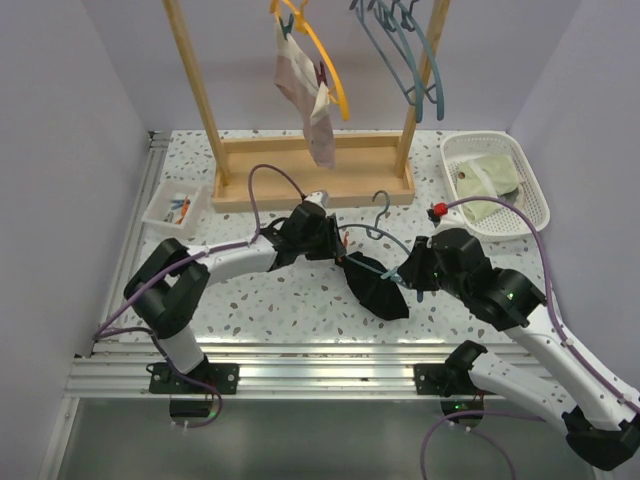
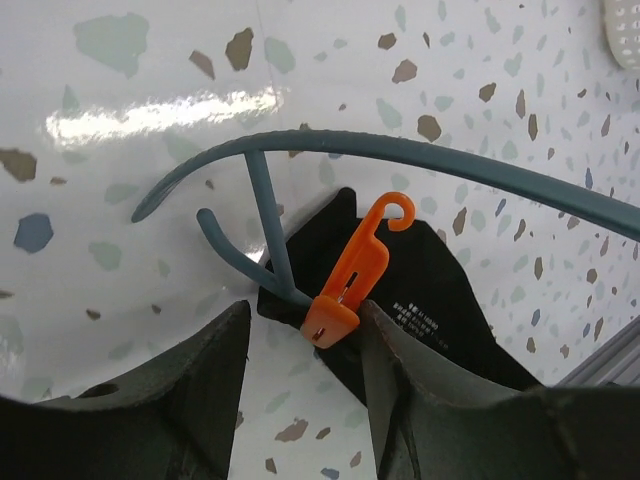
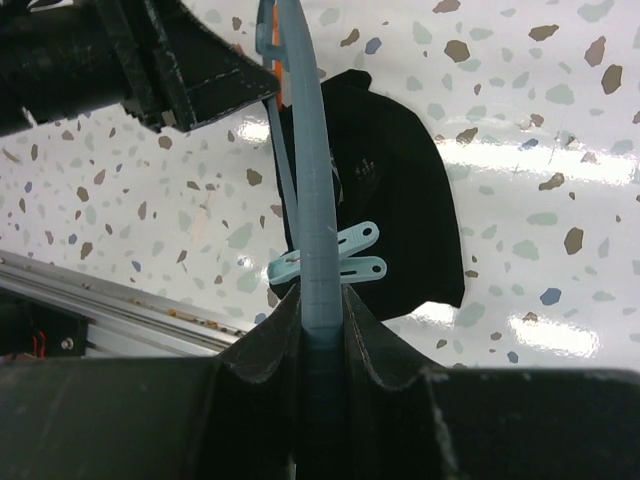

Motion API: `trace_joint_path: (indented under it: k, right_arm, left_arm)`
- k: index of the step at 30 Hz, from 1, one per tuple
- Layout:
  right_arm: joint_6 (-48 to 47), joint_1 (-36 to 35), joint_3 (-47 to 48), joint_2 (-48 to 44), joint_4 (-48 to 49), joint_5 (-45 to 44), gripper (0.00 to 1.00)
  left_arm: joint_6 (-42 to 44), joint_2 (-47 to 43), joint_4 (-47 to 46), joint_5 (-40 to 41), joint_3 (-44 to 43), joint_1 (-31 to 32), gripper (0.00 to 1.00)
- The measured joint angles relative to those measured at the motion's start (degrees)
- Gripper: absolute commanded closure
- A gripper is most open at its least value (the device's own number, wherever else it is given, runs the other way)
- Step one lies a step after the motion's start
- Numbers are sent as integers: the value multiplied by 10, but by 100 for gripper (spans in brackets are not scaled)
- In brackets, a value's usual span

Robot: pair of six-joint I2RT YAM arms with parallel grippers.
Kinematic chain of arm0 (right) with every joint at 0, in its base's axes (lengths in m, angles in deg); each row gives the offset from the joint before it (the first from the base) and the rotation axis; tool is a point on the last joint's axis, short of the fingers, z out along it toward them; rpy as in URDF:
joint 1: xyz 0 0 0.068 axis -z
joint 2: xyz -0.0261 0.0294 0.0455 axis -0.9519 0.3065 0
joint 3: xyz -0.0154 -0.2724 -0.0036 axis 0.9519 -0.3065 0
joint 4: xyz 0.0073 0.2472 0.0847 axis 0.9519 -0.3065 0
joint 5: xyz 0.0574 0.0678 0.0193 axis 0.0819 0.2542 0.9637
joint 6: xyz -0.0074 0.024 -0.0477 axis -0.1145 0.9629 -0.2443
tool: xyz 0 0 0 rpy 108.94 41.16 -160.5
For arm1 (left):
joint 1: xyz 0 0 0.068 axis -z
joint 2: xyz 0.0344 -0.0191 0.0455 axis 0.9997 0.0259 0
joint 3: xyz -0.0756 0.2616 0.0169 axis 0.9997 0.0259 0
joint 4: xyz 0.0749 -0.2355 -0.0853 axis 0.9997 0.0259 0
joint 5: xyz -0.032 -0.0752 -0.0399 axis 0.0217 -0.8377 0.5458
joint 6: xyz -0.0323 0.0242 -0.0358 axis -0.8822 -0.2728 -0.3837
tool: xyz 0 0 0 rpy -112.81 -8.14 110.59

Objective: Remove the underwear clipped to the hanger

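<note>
The black underwear [image 1: 378, 291] hangs over the table, clipped to a blue-grey hanger [image 2: 450, 160]. An orange clip [image 2: 352, 280] pins the cloth [image 2: 440, 290] to one end of the hanger. My left gripper [image 2: 305, 312] is open around that clip's tail, which touches only the right finger [image 2: 400, 370]. My right gripper [image 3: 322, 300] is shut on the hanger bar [image 3: 305, 120], just behind a pale blue clip [image 3: 335, 262] on the black cloth [image 3: 400, 200]. The pink-mauve underwear [image 1: 312, 95] hangs from a yellow hanger [image 1: 325, 55] on the rack.
A wooden rack [image 1: 310, 172] stands at the back with teal hangers [image 1: 400, 45]. A white basket [image 1: 530, 190] holding pale green cloth [image 1: 490, 180] is at the back right. A small white tray [image 1: 160, 212] sits at the left. A metal rail [image 1: 300, 365] runs along the near edge.
</note>
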Motion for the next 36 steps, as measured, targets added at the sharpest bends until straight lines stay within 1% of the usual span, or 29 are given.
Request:
trace_joint_path:
  k: [5,9,15,20,21,23,24,25,28,32,36]
  right_arm:
    - [16,-4,0,-1,-4,-5,100]
    - [27,-6,0,0,-4,-6,100]
    - [35,-6,0,-1,-3,-25,100]
    - [36,-2,0,-4,-4,-47,100]
    - [35,-2,0,-4,-4,-50,100]
    - [35,-2,0,-4,-4,-51,100]
    - [34,-2,0,-4,-4,-51,100]
    - [33,-2,-1,-4,-4,-51,100]
    - [27,-2,-7,-6,-3,-50,100]
    - [12,-2,-19,-16,1,-49,100]
    - [-7,-2,-28,-21,3,-46,100]
  left_arm:
    - [-30,-67,-64,7,107,-4,48]
    - [-59,-95,-115,4,158,-10,46]
    - [-150,-121,-245,-12,268,-25,44]
    - [-255,-121,-363,-22,358,-30,44]
    - [-276,-120,-388,-24,372,-31,42]
    - [-307,-120,-422,-29,389,-31,27]
    - [-319,-120,-430,-32,390,-32,18]
    - [-327,-120,-434,-34,388,-32,0]
    - [-358,-109,-438,-57,357,-41,0]
    - [-398,-61,-438,-105,270,-56,0]
    - [-428,-20,-423,-153,207,-68,0]
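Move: The orange clip sits on the near end of the hanger's bar, right at the left hand's half-open fingertips, about 2 cm ahead and 1 cm to the right. The black underwear's middle hangs roughly 7 cm back, 8 cm right and 2 cm lower than that hand; the teal clip is some 8 cm back, 11 cm right and 7 cm higher. From the right hand, holding the hanger, the orange clip lies about 13 cm ahead, 15 cm left and 14 cm below. With its fingers still about half open, the left hand comes away from the orange clip, drawing back and left about 5 cm each way and dipping slightly, while the right hand keeps its grip on the hanger and barely shifts. Then the left hand turns round and returns forward and right, climbing about 7 cm as its fingers spread fully, its left side rolling down by some 45 degrees throughout so that the fingers end flatter and aimed more to the right, with the clip in front of the gap. ##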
